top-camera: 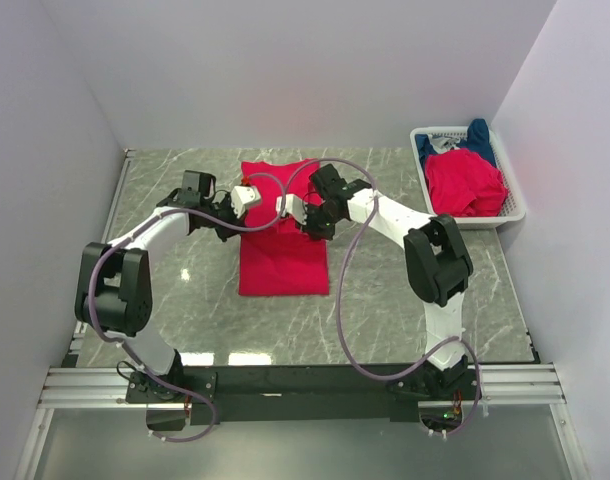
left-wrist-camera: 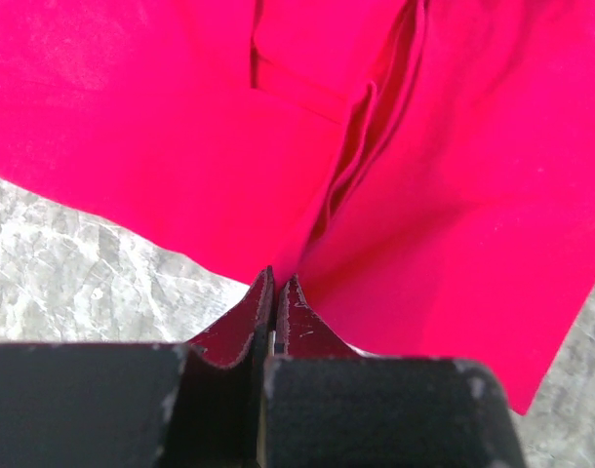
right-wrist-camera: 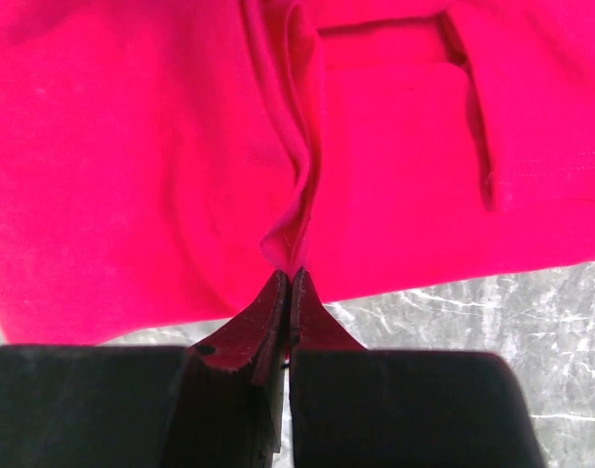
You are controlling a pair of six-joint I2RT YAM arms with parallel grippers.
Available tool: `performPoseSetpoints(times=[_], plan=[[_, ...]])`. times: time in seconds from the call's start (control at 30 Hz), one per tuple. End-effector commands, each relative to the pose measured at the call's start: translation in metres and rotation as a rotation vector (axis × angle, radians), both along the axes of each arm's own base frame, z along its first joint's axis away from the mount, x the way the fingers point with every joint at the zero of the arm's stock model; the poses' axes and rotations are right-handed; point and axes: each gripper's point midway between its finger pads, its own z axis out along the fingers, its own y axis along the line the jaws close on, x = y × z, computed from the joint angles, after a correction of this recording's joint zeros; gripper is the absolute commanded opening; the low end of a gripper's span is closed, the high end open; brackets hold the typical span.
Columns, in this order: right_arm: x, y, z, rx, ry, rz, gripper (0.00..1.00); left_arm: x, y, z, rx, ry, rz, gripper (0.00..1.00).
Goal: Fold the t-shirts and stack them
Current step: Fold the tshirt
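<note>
A bright red t-shirt (top-camera: 281, 265) lies on the marble table as a long narrow strip running front to back. My left gripper (top-camera: 238, 222) is at its left edge about halfway along. In the left wrist view the gripper (left-wrist-camera: 278, 283) is shut on the red cloth (left-wrist-camera: 180, 146), and creases run into the fingertips. My right gripper (top-camera: 318, 228) is at the opposite edge. The right wrist view shows it (right-wrist-camera: 289, 278) shut on a pinched peak of the red cloth (right-wrist-camera: 132, 175). Another red t-shirt (top-camera: 465, 185) and a dark blue t-shirt (top-camera: 475, 140) lie bunched in the basket.
The white mesh basket (top-camera: 515, 205) stands at the back right against the wall. Walls close in the table on the left, back and right. Bare marble (top-camera: 185, 300) shows on both sides of the shirt.
</note>
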Motion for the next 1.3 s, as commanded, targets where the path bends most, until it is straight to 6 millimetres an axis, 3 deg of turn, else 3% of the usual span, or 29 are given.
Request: performPoseSetpoints(times=[0.0,0.57,0.63,0.67,0.73,0.8,0.87,0.97,1.0,1.07,1.1,1.13,1.2,1.23,1.27], plan=[[0.019,0.004,0.014,0.02,-0.047,0.001,0.0,0.025,-0.002,0.019,-0.013,-0.093,0.0,0.0],[0.046,0.003,-0.002,0.009,-0.065,-0.06,0.0,0.047,0.002,-0.009,0.016,-0.057,0.021,0.01],[0.048,0.002,-0.005,0.002,-0.063,-0.074,0.07,0.049,0.002,-0.012,0.017,-0.049,0.027,0.05],[0.05,-0.001,-0.005,-0.008,-0.072,-0.086,0.18,0.053,0.003,-0.009,0.011,-0.048,0.041,0.06],[0.055,-0.001,0.001,-0.001,-0.09,-0.104,0.24,0.057,0.006,-0.009,0.011,-0.042,0.062,0.14],[0.065,-0.001,0.013,0.028,-0.116,-0.138,0.34,0.063,0.011,-0.006,0.017,-0.048,0.095,0.21],[0.071,0.0,0.024,0.045,-0.141,-0.159,0.51,0.065,0.016,-0.001,0.014,-0.043,0.116,0.39],[0.08,-0.003,0.051,0.074,-0.183,-0.208,0.55,0.065,0.022,0.016,-0.008,-0.046,0.148,0.6],[0.081,-0.003,0.07,0.102,-0.204,-0.228,0.56,0.061,0.023,0.021,-0.018,-0.042,0.152,0.62],[0.079,-0.01,0.085,0.113,-0.2,-0.261,0.56,0.051,0.029,0.035,-0.032,-0.047,0.174,0.63],[0.075,-0.013,0.105,0.141,-0.206,-0.285,0.56,0.042,0.031,0.036,-0.034,-0.029,0.174,0.63],[0.07,-0.015,0.112,0.152,-0.195,-0.294,0.56,0.032,0.031,0.052,-0.052,-0.053,0.164,0.63],[0.048,-0.024,0.129,0.162,-0.152,-0.324,0.55,0.01,0.034,0.052,-0.057,-0.03,0.152,0.63],[0.038,-0.027,0.133,0.166,-0.127,-0.337,0.55,-0.006,0.033,0.064,-0.064,-0.042,0.137,0.63],[0.024,-0.03,0.134,0.168,-0.081,-0.345,0.54,-0.019,0.033,0.059,-0.064,-0.018,0.133,0.63]])
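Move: The red shirt's hem, raised between the two closed grippers, is to be laid on the shirt's own upper part: each hand's laying spot is about 3 cm ahead, with the left's some 4 cm down and the right's 3 cm down. From the left hand the collar end is centred about 15 cm ahead and 8 cm right, and the near folded edge 13 cm back and 9 cm right. From the right hand these lie 15 cm ahead and 6 cm left, and 13 cm back and 6 cm left. The shirt's hem, still pinched at both ends, is carried forward and down about 3 cm each way onto the upper part, and both grippers then open wide and let it go. Easing a little farther forward, they lift clear: the left swings out left and draws back while rising some 6 cm, the right climbs about 9 cm and drifts right, turning some 15 degrees clockwise. ##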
